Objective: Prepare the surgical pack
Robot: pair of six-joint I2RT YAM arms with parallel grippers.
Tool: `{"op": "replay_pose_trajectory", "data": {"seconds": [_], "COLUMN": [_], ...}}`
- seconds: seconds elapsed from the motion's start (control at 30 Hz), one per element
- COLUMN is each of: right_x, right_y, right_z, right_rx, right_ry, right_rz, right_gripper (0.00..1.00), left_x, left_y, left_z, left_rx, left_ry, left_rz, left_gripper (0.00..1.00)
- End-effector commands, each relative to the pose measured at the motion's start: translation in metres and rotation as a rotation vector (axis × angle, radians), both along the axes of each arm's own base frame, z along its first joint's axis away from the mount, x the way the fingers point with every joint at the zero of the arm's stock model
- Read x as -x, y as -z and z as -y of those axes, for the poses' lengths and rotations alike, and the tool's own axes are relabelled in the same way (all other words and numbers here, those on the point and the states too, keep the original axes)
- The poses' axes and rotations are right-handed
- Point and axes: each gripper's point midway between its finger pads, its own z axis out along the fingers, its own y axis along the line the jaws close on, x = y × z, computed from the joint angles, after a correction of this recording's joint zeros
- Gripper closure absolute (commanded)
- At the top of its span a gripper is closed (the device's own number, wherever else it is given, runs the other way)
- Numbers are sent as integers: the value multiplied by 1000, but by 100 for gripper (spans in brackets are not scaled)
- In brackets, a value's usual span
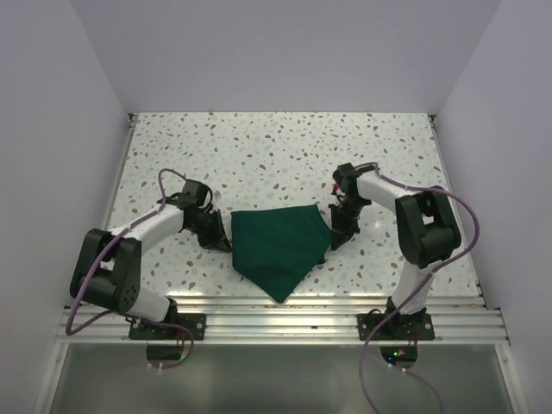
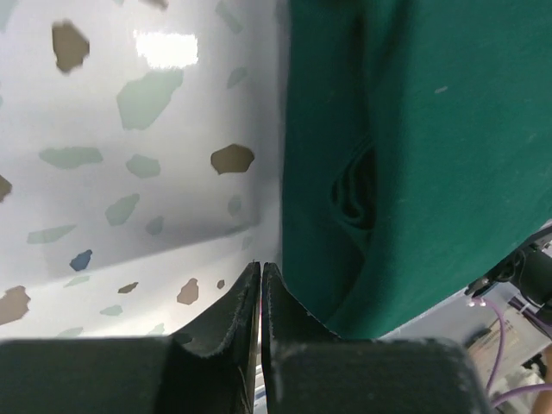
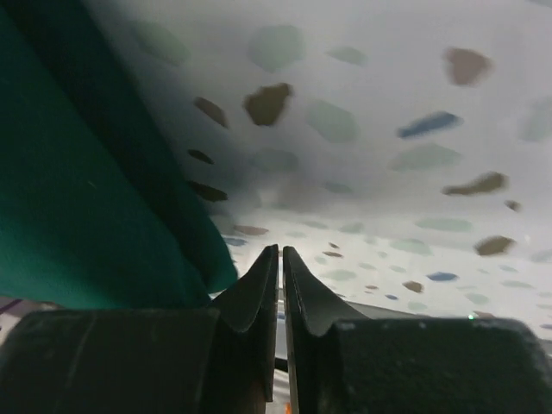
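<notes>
The surgical pack (image 1: pixel 278 244) is a dark green cloth folded into a bundle with a point toward the near edge, lying mid-table between the arms. Its contents are hidden inside the folds. My left gripper (image 1: pixel 223 242) sits just off the cloth's left edge, jaws shut with nothing between them. In the left wrist view the left gripper (image 2: pixel 261 267) points at bare table beside the green cloth (image 2: pixel 414 164). My right gripper (image 1: pixel 337 237) is at the cloth's right edge. In the right wrist view the right gripper (image 3: pixel 281 250) is shut and empty, with the cloth (image 3: pixel 78 216) at the left.
The speckled white tabletop (image 1: pixel 285 155) is walled on three sides by plain white panels. A metal rail (image 1: pixel 285 323) with both arm bases runs along the near edge.
</notes>
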Motion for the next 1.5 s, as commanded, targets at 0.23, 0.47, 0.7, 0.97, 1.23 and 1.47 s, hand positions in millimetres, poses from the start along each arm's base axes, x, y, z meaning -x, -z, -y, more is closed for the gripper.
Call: {"op": "replay_pose_trajectory", "data": {"seconds": [0.23,0.47,0.7,0.97,1.23,1.47], "right_x": [-78,-176,-164,-72,-26,-7], "right_y": [10,-16,-42,-65,-82,-82], "right_z": [-62,-87,-18,14,22,19], "right_rx": [-165,-178,-35,-58,-213,-247], "right_ry": [-14,-22,41,62,161,185], "right_rz": [33,139,204,189,236,252], "right_gripper": [89,85,42,12,7,7], "left_x": [32,12,-36,-61,-44,-21], "left_y": [5,-43,-113,-128,-86,-49], "left_z": [11,-30,-9,105,155,151], "left_rx": [69,-130,-131,-239,-455,-634], "left_ry": [-81,-242,-56,296,593,707], "left_rz": [-50,114,382,472,440,374], "left_gripper": [89,66,43,30,28,27]}}
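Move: The folded green cloth pack lies between the two hands. Its middle is about 13 cm to the right of the left hand, level with it, and about 15 cm to the left of the right hand, also level; it sits some 2 cm below both. From the left hand, the pack's far left corner is about 10 cm straight ahead, and its near tip is about 15 cm back and 13 cm to the right. With shut fingers on the two sides, the hands work the pack round: the left dips and draws back about 4 cm while the right sweeps forward nearly 20 cm, bearing left. The right then opens wide and comes back, ending raised and clear; the left opens, lifts high, swings right over the pack turning clockwise, and sinks towards its near right part. ##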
